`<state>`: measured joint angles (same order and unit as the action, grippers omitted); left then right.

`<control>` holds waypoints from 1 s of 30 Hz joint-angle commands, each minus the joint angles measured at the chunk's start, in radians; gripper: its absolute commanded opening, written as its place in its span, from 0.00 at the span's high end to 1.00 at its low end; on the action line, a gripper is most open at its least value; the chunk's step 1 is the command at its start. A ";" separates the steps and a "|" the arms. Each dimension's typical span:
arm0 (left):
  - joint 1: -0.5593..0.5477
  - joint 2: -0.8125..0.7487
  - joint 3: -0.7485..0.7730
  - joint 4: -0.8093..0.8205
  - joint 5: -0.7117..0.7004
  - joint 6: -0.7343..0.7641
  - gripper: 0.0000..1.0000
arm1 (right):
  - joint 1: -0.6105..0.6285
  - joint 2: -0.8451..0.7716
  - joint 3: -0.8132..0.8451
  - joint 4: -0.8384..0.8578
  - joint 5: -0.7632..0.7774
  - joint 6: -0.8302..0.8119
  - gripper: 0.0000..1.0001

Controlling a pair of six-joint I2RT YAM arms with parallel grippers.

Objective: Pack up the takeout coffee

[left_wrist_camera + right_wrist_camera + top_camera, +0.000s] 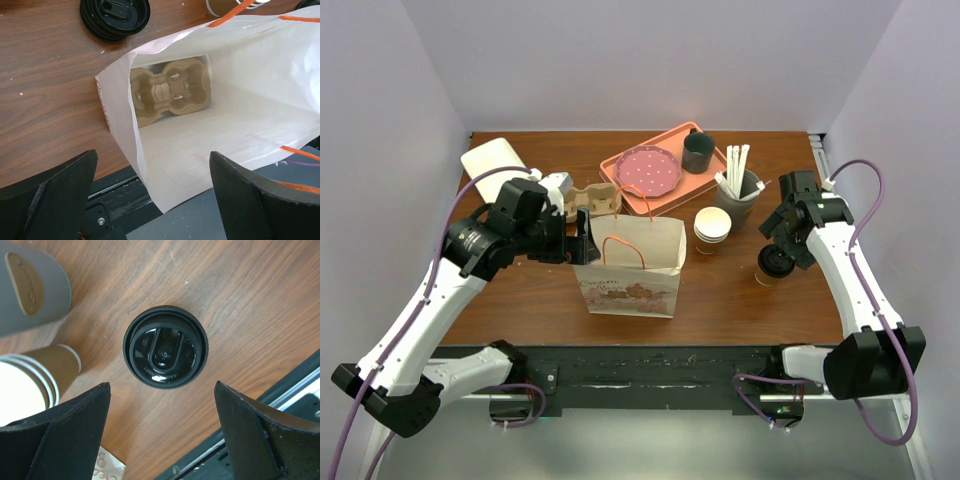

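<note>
The takeout coffee [772,265], a brown paper cup with a black sip lid [165,346], stands upright on the table right of the white paper bag [630,265]. My right gripper [782,245] hovers over it, open and empty [160,435], with the lid just ahead of its fingertips. At the bag's left rim, my left gripper [582,243] looks down into the open bag [250,100]. Its jaws are wide open and empty [155,200]. A kraft cup carrier [170,90] lies at the bottom of the bag. A stack of black lids also shows beyond the bag.
A stack of lidless paper cups [713,228] and a grey holder with white sticks [738,190] stand close left of the coffee. Behind the bag are a kraft carrier [592,198] and a pink tray [620,165] with a plate and a dark mug [698,152].
</note>
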<state>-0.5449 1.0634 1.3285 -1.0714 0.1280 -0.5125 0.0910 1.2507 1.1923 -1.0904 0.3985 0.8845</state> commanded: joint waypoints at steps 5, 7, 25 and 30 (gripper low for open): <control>-0.004 -0.022 0.011 -0.002 -0.086 0.015 0.03 | -0.014 0.039 -0.010 0.049 0.046 0.131 0.11; -0.004 -0.023 0.011 -0.004 -0.091 0.017 0.03 | -0.016 0.061 -0.005 0.037 0.056 0.143 0.11; -0.004 -0.025 0.011 -0.006 -0.120 0.022 0.04 | -0.020 0.081 -0.102 0.107 0.046 0.198 0.12; -0.004 -0.023 0.012 -0.010 -0.122 0.028 0.04 | -0.022 0.064 -0.143 0.129 0.060 0.217 0.12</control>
<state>-0.5457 1.0504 1.3285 -1.0863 0.0174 -0.5072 0.0761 1.3380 1.0779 -1.0000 0.4095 1.0519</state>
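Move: The coffee cup with the black lid stands almost straight below my right hand, about 1 cm ahead, its middle some 11 cm down. The stack of white cups is roughly 8 cm ahead and 14 cm to the left of that hand. The grey cup of stirrers is about 15 cm ahead and 8 cm left. From my left hand, the lidded cup lies about 41 cm to the right, 6 cm ahead and 20 cm lower. I lower my right hand about 5 cm, nearly straight down towards the black lid. The hand turns about 10 degrees clockwise on the way, and its open fingers come to either side above the lid without closing. My left hand, empty and still wide open, drifts about 2 cm left, away from the paper bag. ##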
